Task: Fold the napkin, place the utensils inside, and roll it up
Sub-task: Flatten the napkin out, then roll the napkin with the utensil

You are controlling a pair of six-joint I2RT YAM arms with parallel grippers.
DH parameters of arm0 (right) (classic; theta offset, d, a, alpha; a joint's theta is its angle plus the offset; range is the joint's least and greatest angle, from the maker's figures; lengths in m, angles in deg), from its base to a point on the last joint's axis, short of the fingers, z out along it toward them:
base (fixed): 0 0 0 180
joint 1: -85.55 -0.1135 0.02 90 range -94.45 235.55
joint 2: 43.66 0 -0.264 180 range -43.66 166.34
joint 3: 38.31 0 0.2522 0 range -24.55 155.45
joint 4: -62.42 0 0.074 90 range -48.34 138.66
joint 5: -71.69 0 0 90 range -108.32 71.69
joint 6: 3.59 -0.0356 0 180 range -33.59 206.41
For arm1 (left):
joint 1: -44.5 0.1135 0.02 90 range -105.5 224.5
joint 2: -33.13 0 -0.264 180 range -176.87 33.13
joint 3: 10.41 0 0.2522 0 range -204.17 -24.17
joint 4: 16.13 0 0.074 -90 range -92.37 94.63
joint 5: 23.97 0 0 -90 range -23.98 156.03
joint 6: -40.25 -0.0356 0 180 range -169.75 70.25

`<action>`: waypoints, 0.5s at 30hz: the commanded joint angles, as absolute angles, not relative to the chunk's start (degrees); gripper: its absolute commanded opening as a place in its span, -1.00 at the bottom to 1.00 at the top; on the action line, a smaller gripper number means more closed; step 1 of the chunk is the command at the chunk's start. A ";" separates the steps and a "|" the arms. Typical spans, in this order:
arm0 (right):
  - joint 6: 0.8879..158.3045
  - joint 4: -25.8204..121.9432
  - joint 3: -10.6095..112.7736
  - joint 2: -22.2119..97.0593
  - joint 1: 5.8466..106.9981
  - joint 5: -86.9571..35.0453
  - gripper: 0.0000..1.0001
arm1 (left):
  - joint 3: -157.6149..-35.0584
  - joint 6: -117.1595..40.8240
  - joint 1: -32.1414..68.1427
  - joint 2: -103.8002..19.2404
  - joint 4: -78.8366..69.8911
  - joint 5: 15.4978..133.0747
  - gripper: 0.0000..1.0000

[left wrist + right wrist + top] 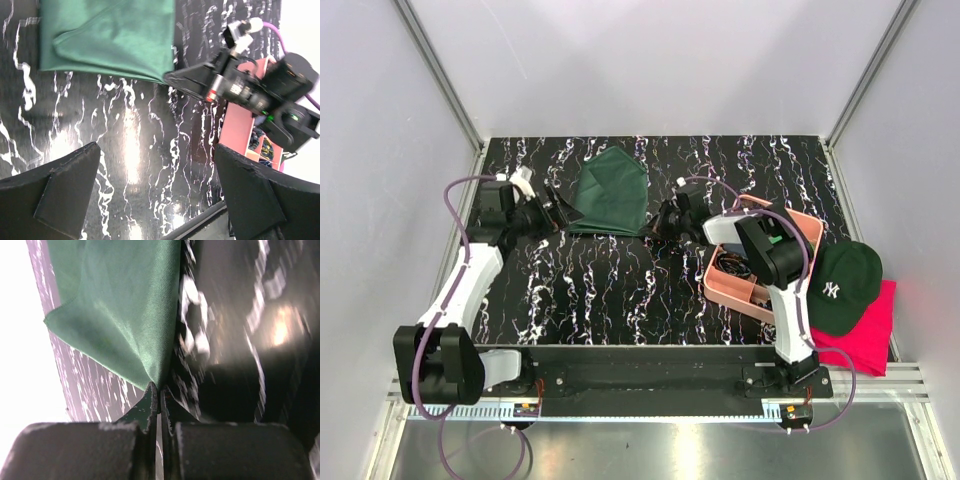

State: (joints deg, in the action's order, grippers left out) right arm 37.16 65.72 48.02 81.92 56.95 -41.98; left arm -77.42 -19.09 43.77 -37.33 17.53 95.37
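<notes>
The dark green napkin (610,190) lies folded into a rough rectangle with a pointed back edge at the back middle of the black marbled table. My right gripper (655,226) is shut on the napkin's near right corner. In the right wrist view the napkin (125,305) runs down into the closed tips of that gripper (159,390). My left gripper (560,210) stands open just left of the napkin, holding nothing. In the left wrist view the left gripper (157,155) hovers over bare table below the napkin (110,37). No utensils can be made out among the dark shapes (738,267) inside the pink tray (725,296).
The pink tray sits right of the middle, partly under my right arm. A dark green cap (845,285) rests on a bright pink-red cloth (870,340) at the right edge. Metal frame posts and white walls surround the table.
</notes>
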 commanded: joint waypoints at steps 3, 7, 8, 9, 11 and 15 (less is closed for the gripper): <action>38.42 65.53 36.20 72.47 56.63 -41.87 -1.00 | -66.90 -11.70 43.62 -30.43 7.15 89.32 0.98; 37.46 65.97 28.02 67.10 56.63 -42.05 -1.00 | -56.80 -6.87 41.78 -27.18 1.60 86.07 0.96; 37.28 66.06 24.61 65.95 56.55 -42.05 -1.00 | -55.47 -6.42 41.43 -26.91 0.45 85.89 0.95; 37.11 65.97 23.01 64.03 56.55 -42.31 -1.00 | -54.41 -6.07 40.81 -26.82 -1.64 85.80 0.93; 36.40 66.06 18.37 62.35 56.46 -42.66 -1.00 | -51.95 -6.06 40.11 -27.08 -3.67 85.80 0.91; 36.05 66.06 12.02 58.31 56.37 -43.54 -1.00 | -49.31 -5.89 38.44 -29.62 -10.78 89.40 0.84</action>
State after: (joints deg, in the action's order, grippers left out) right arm 36.19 69.13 18.54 61.46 56.71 -42.83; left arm -50.52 -7.27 39.79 -28.22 1.84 87.89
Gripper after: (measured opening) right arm 0.012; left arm 0.937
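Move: The right fingers already pinch the folded napkin's near right corner at table height. The napkin's middle lies about 13 cm ahead and 10 cm left of them, the bare table it is headed for some 12 cm back and 6 cm right, and the pink organizer's middle roughly 7 cm back and 30 cm right. The open left hand hovers about 17 cm above the napkin's near left corner, which lies some 5 cm ahead and hardly to its left. Keeping its shut-fingered pinch on the near right corner, the right hand drags the napkin over the table back towards the bases and rightwards, about 12 cm back and half as far right, staying level while the fingers tip slightly further down. Alongside it, the left hand sinks some 10 cm and draws back about 6 cm, closing in on the near left corner as it tips down a little and turns slightly counter-clockwise, its fingers still wide open and well above the table. ##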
